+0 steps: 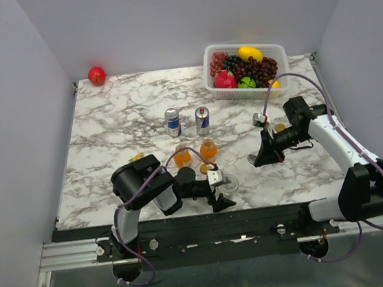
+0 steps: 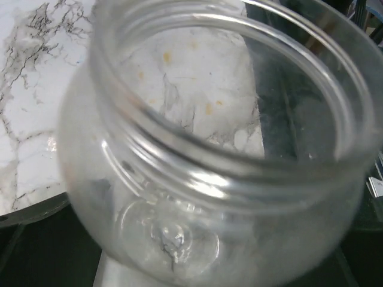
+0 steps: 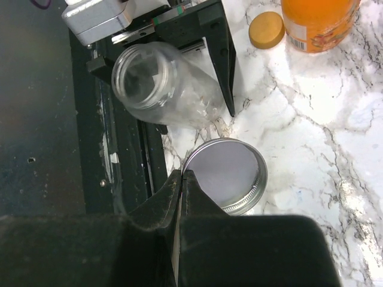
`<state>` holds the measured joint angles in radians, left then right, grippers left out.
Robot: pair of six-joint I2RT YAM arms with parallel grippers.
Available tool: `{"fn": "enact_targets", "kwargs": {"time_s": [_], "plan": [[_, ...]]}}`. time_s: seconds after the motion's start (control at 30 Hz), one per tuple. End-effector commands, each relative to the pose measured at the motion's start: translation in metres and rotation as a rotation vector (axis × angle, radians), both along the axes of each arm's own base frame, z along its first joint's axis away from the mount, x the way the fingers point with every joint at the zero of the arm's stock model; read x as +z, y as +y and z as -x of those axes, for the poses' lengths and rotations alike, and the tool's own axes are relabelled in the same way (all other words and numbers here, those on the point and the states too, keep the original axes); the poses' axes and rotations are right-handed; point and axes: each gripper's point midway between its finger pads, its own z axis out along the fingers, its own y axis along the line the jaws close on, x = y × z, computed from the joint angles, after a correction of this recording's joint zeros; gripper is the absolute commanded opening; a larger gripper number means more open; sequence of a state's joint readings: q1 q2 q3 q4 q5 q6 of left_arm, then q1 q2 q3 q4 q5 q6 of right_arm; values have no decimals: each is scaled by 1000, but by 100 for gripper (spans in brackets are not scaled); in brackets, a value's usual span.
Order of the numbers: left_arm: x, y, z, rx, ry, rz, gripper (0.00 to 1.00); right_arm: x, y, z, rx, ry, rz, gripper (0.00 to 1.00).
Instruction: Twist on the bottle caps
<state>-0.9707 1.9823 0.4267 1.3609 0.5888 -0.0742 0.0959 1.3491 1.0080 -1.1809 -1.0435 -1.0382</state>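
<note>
The clear glass jar [image 3: 158, 86] stands upright at the table's near edge, mouth open, between the spread fingers of my left gripper [image 1: 223, 194]. It fills the left wrist view [image 2: 203, 179], where the fingers do not show. Beside it sits the silver-grey lid [image 3: 230, 173], open side up, and my right gripper [image 3: 181, 174] is shut on its rim. An orange-gold cap [image 3: 267, 30] lies by a bottle of orange liquid [image 3: 317, 24]. Two orange bottles [image 1: 182, 156] [image 1: 208, 150] stand behind the jar, a loose cap [image 1: 203, 169] in front of them.
Two blue-and-silver cans [image 1: 173, 123] [image 1: 203, 121] stand mid-table. A white basket [image 1: 278, 81] of fruit sits at the back right and a red apple [image 1: 96, 75] at the back left. The black front rail [image 3: 125, 167] runs just beside the jar and lid.
</note>
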Motion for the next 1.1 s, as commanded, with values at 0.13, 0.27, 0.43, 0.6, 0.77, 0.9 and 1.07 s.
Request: {"fn": "enact_targets", "kwargs": {"time_s": [0.13, 0.27, 0.43, 0.6, 0.77, 0.9, 1.07], "plan": [[35, 8, -7, 69, -115, 122, 99, 10, 1, -17, -20, -35, -4, 8], [30, 21, -5, 92, -112, 68, 99, 14, 0, -16, -17, -46, 1, 8], [25, 39, -6, 114, -117, -8, 99, 28, 1, -14, 11, -83, -17, 8], [27, 69, -1, 85, -154, -164, 99, 41, 0, -5, 52, -87, -21, 8], [73, 93, -8, 154, -211, -186, 99, 69, 7, -9, 54, -126, -68, 8], [151, 102, -11, 204, -326, -114, 99, 87, 18, 10, 96, -98, -137, 9], [213, 89, -24, 23, -722, -170, 90, 85, 38, 44, 230, -47, -156, 10]]}}
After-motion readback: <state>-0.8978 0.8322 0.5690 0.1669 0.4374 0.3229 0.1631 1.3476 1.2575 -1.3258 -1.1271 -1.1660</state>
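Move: The glass jar stands between the left hand's already open fingers, its middle about level with the hand point and 1 cm above it. The small orange cap lies some 9 cm ahead of that hand, 7 cm left and 2 cm lower; one orange bottle is 13 cm ahead and 6 left, the other 13 ahead and 16 left. From the right hand, already holding the metal lid, the jar is about 5 cm back, 10 left and 11 below. Open left hand backs left off the jar, then climbs some 20 cm as the right lifts the lid. ##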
